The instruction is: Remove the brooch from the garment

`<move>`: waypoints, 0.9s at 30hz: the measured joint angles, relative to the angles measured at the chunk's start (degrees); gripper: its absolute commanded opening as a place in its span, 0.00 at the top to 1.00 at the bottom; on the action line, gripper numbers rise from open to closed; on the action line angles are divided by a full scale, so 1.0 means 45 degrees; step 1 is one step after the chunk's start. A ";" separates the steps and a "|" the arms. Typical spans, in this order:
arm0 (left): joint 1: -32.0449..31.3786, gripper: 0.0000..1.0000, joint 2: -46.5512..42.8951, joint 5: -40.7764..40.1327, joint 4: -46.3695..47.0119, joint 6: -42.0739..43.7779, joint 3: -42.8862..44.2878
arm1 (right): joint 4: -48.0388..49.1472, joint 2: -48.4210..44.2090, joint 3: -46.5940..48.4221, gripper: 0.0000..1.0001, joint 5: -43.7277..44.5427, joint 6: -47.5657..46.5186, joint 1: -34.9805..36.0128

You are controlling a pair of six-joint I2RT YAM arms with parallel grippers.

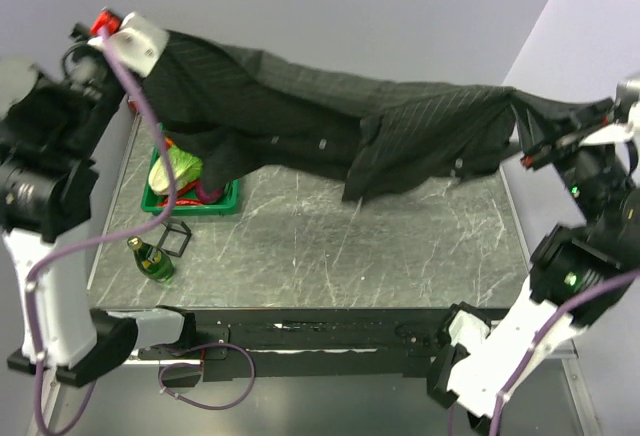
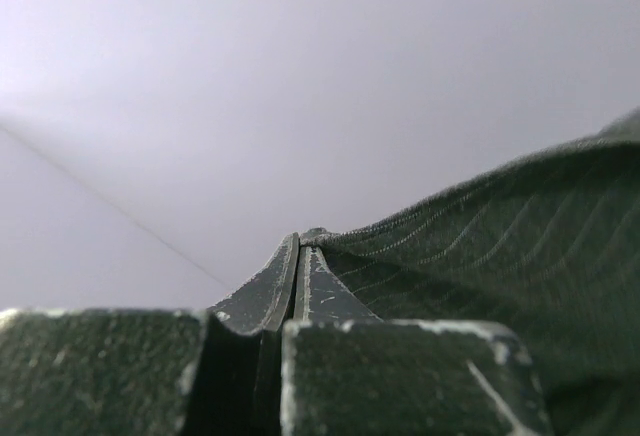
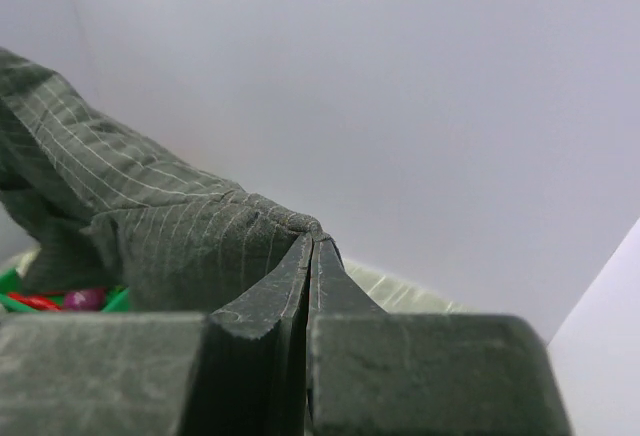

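Observation:
The garment (image 1: 330,106), dark charcoal with fine pinstripes and small pale buttons (image 1: 322,143), hangs stretched above the table between both grippers. My left gripper (image 1: 168,44) is shut on its left end at the far left, and the left wrist view shows the closed tips (image 2: 300,243) pinching a cloth edge (image 2: 500,246). My right gripper (image 1: 522,124) is shut on the right end, and the right wrist view shows its tips (image 3: 315,236) clamped on a fold (image 3: 150,216). The brooch is not visible on the cloth in any view.
A green basket (image 1: 228,206) holding a yellow-green item (image 1: 175,168) stands at the table's left, partly under the cloth. A green bottle (image 1: 152,259) lies near the front left beside a small black frame (image 1: 176,240). The grey marbled table (image 1: 380,246) lies below the cloth.

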 measured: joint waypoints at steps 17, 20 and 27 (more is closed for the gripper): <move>-0.0015 0.99 -0.1103 0.2142 0.0257 -0.0321 -0.5391 | -0.0991 0.0083 -0.2905 1.00 0.0180 -0.2322 -0.0005; -0.0141 0.99 -0.0117 0.2691 0.0743 -0.0384 -0.7495 | -0.1540 0.0612 -0.4847 1.00 0.0461 -0.4143 0.0437; -0.0690 0.99 0.5275 0.3264 0.1331 0.0019 -0.9428 | -0.2608 0.3444 -0.8247 1.00 0.2482 -0.7373 0.2458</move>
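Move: With a garment corner pinched in each hand, I want the bare middle of the table: about 7 cm ahead, 37 cm right and 62 cm below my left hand, and some 16 cm ahead, 17 cm left and 59 cm below my right. About 17 cm ahead of my left hand, straight in line and 58 cm down, is the vegetable basket; the black cube frame is roughly 3 cm back, 6 cm left and 59 cm down. I finish the backswing with both hands, easing 3 cm or so back and slightly up, then sweep the garment down and forward onto the table, drifting right. My left hand ends about 45 cm lower beside the basket, my right about 33 cm lower; the wrists tip downward some 60 and 40 degrees, and both grips stay shut on the cloth. ##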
